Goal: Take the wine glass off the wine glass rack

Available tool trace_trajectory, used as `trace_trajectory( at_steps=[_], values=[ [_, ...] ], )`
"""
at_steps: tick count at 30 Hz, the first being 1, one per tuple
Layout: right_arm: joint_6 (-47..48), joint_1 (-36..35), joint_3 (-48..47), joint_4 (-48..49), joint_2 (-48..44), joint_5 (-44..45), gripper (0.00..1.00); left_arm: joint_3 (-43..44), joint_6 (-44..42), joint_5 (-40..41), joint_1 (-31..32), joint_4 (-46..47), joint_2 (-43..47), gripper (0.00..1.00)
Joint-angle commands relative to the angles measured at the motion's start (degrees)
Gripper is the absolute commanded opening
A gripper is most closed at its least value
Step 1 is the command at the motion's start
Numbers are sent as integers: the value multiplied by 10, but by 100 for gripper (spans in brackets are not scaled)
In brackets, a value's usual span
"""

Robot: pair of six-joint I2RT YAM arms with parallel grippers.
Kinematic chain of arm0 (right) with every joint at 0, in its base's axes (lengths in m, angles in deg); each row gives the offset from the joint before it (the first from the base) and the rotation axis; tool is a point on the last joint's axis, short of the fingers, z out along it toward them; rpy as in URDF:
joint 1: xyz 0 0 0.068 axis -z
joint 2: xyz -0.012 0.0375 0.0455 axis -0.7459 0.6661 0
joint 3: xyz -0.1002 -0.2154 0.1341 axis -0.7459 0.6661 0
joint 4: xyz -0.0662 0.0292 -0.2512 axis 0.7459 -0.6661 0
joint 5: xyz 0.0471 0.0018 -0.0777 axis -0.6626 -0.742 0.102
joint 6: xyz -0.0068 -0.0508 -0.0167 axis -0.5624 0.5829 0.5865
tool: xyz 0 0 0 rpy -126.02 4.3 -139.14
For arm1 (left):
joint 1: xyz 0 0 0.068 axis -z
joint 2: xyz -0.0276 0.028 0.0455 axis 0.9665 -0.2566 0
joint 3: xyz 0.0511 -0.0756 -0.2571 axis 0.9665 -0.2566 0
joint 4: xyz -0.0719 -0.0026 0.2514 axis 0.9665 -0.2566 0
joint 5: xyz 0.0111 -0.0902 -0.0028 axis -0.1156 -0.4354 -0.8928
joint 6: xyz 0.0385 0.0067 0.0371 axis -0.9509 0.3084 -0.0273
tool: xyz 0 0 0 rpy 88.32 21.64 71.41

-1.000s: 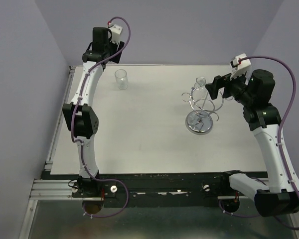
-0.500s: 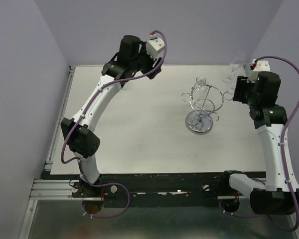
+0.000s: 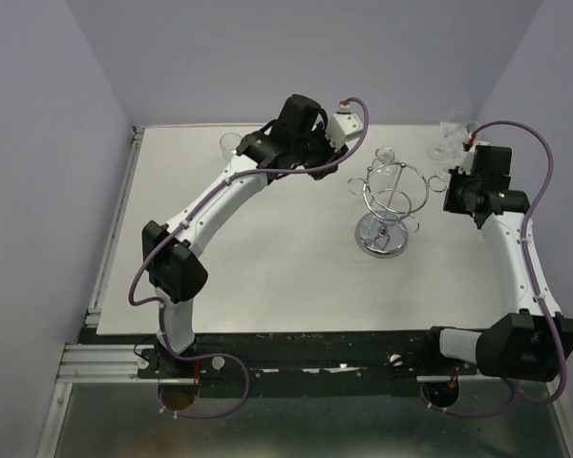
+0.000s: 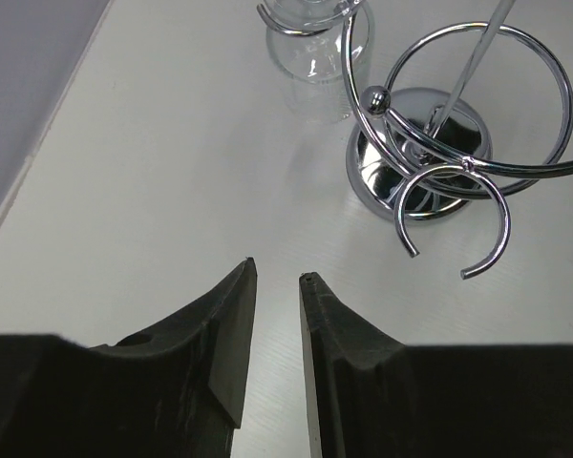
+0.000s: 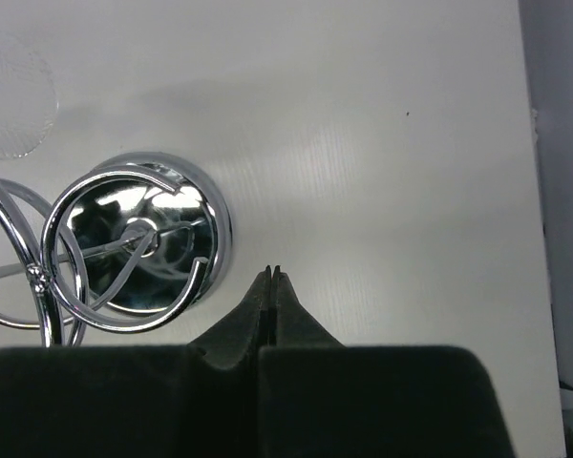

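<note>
The chrome wine glass rack (image 3: 386, 202) stands right of the table's middle on its mirror disc base (image 4: 422, 153). One clear wine glass (image 3: 386, 158) hangs upside down from a hook on the rack's far side; its bowl (image 4: 312, 50) shows at the top of the left wrist view. My left gripper (image 4: 277, 273) hovers left of the rack, open by a narrow gap with nothing in it. My right gripper (image 5: 272, 271) is shut and empty, just right of the base (image 5: 138, 239).
A second wine glass (image 3: 450, 132) stands upright at the back right corner, behind my right wrist. A clear glass (image 3: 230, 143) stands at the back left, partly hidden by my left arm. Purple walls close in the table's back and sides.
My left arm has swung from the back left corner rightward to the rack, its jaws narrowing. My right gripper has gone from open to shut, and its wrist has drawn back a little from the rack.
</note>
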Motion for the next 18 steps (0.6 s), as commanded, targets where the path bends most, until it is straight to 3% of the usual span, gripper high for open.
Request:
trace_trajectory(
  at_steps=[1, 18],
  values=[
    [-27, 0, -10, 5, 21, -45, 1, 24, 12, 17, 25, -9, -24, 40],
    [-35, 0, -84, 20, 122, -72, 1, -6, -5, -20, 97, -38, -6, 43]
  ],
)
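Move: The last glass hangs on the rack's far side, its middle about 6 cm ahead of the left hand, 16 right and 11 below; an empty left-hand ring lies some 5 cm back, 9 right and 6 below. For the shut right hand, the right-hand ring stands roughly 3 cm ahead, 5 left, about level; the glass is some 10 cm ahead, 18 left and 5 below. Seeming to bear on the rack's right-hand empty ring, the right hand, fingers still shut, sinks about 2 cm while pushing some 4 cm forward and a little left. The left hand, still partly open, comes about 5 cm right and as far back while dropping 3 cm, towards the rack's left side, turning slightly clockwise. ##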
